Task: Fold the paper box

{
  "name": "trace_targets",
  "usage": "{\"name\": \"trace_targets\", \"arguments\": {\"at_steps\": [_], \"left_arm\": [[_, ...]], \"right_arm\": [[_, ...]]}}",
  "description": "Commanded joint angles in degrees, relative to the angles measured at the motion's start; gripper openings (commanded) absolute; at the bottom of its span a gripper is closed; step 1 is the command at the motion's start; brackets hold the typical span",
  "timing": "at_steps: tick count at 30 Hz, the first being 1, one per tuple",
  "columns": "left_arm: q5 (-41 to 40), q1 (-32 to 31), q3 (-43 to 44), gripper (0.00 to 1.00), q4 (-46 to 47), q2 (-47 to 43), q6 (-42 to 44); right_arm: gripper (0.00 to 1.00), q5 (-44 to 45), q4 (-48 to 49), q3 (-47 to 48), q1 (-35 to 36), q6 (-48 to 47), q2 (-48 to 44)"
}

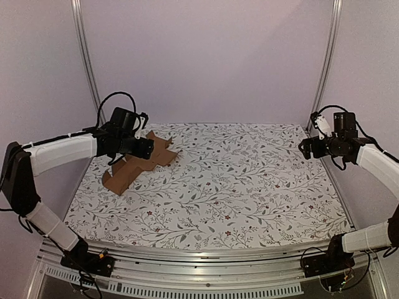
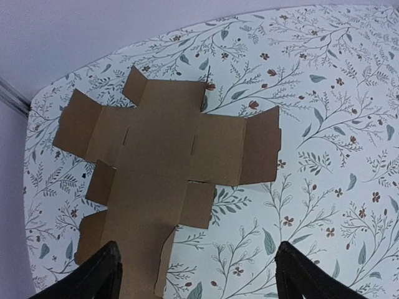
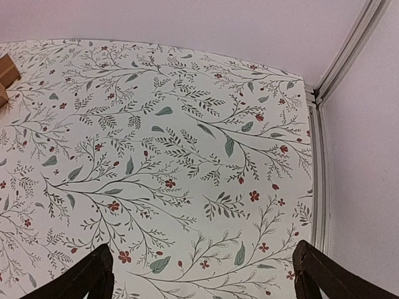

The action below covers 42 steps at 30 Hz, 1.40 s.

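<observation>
The paper box [image 2: 162, 156] is a flat brown cross-shaped cardboard sheet with flaps, lying unfolded on the floral tablecloth at the back left [image 1: 134, 168]. My left gripper [image 1: 148, 148] hovers above it, and the left wrist view shows that gripper [image 2: 198, 277] open, its left finger over the sheet's near panel and its right finger over bare cloth. My right gripper [image 1: 303, 148] hangs open at the far right of the table, well away from the sheet, and the right wrist view shows it [image 3: 202, 277] with only cloth between its fingers. A corner of the box [image 3: 6, 73] shows at that view's left edge.
The floral tablecloth [image 1: 237, 187] covers the whole table. Pale walls and metal frame posts [image 1: 87, 62] enclose the back and sides. A metal rail [image 3: 318, 156] runs along the table's right edge.
</observation>
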Motion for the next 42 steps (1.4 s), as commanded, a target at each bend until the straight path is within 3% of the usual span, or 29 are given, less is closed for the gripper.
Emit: {"name": "trace_targets", "arguments": {"at_steps": [1,8,15,20,26,32,36,42], "left_arm": [[6.9,-1.6,8.4,0.8,-14.5,5.8,-4.3],[10.3,-3.1,17.3,0.79,-22.7,11.2,-8.0],[11.2,-3.1,26.7,0.75,-31.1,18.4,-8.5],[5.4,-3.1,32.1,0.61,-37.7,24.3,-9.1],[0.3,-1.4,31.3,0.72,-40.8,25.7,-8.7],[3.4,2.9,29.7,0.72,-41.9,27.9,-7.7],[4.3,4.7,29.6,0.67,-41.8,30.8,-6.6],[6.7,7.0,31.0,0.51,-40.8,35.0,-6.2]], "right_arm": [[0.99,-3.1,-0.9,1.3,-0.1,0.3,0.4],[0.99,-9.4,-5.5,0.9,-0.1,-7.2,0.1],[0.99,-11.6,-6.3,1.1,-0.1,-7.3,0.2],[0.99,-17.3,-8.3,1.2,-0.1,-9.2,0.9],[0.99,-17.5,-8.6,1.4,-0.1,-9.8,2.1],[0.99,-18.5,-10.5,2.7,-0.1,-10.7,4.2],[0.99,-18.6,-11.0,2.8,-0.1,-11.5,4.5],[0.99,-19.1,-11.9,3.0,0.0,-12.2,4.8]]}}
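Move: The box lies flat below the left hand. The upright flap on the right edge of its near panel stands about 5 cm left of this hand, 3 cm back and some 16 cm below. The small right tab is about 2 cm ahead, with no sideways offset, and the box's right side flap roughly 7 cm ahead and 6 cm right, both also about 16 cm down. From the right hand, the upright flap is some 50 cm left, level in reach, and 19 cm below. Down some 12 cm in all, the left hand first swings about 6 cm right, then turns back left by 9 or so towards the near panel's upright flap, tipping about 40 degrees until its fingers point nearly straight down and partly closing them above that edge. The right hand drifts left, down and back over empty table, turning counter-clockwise. ##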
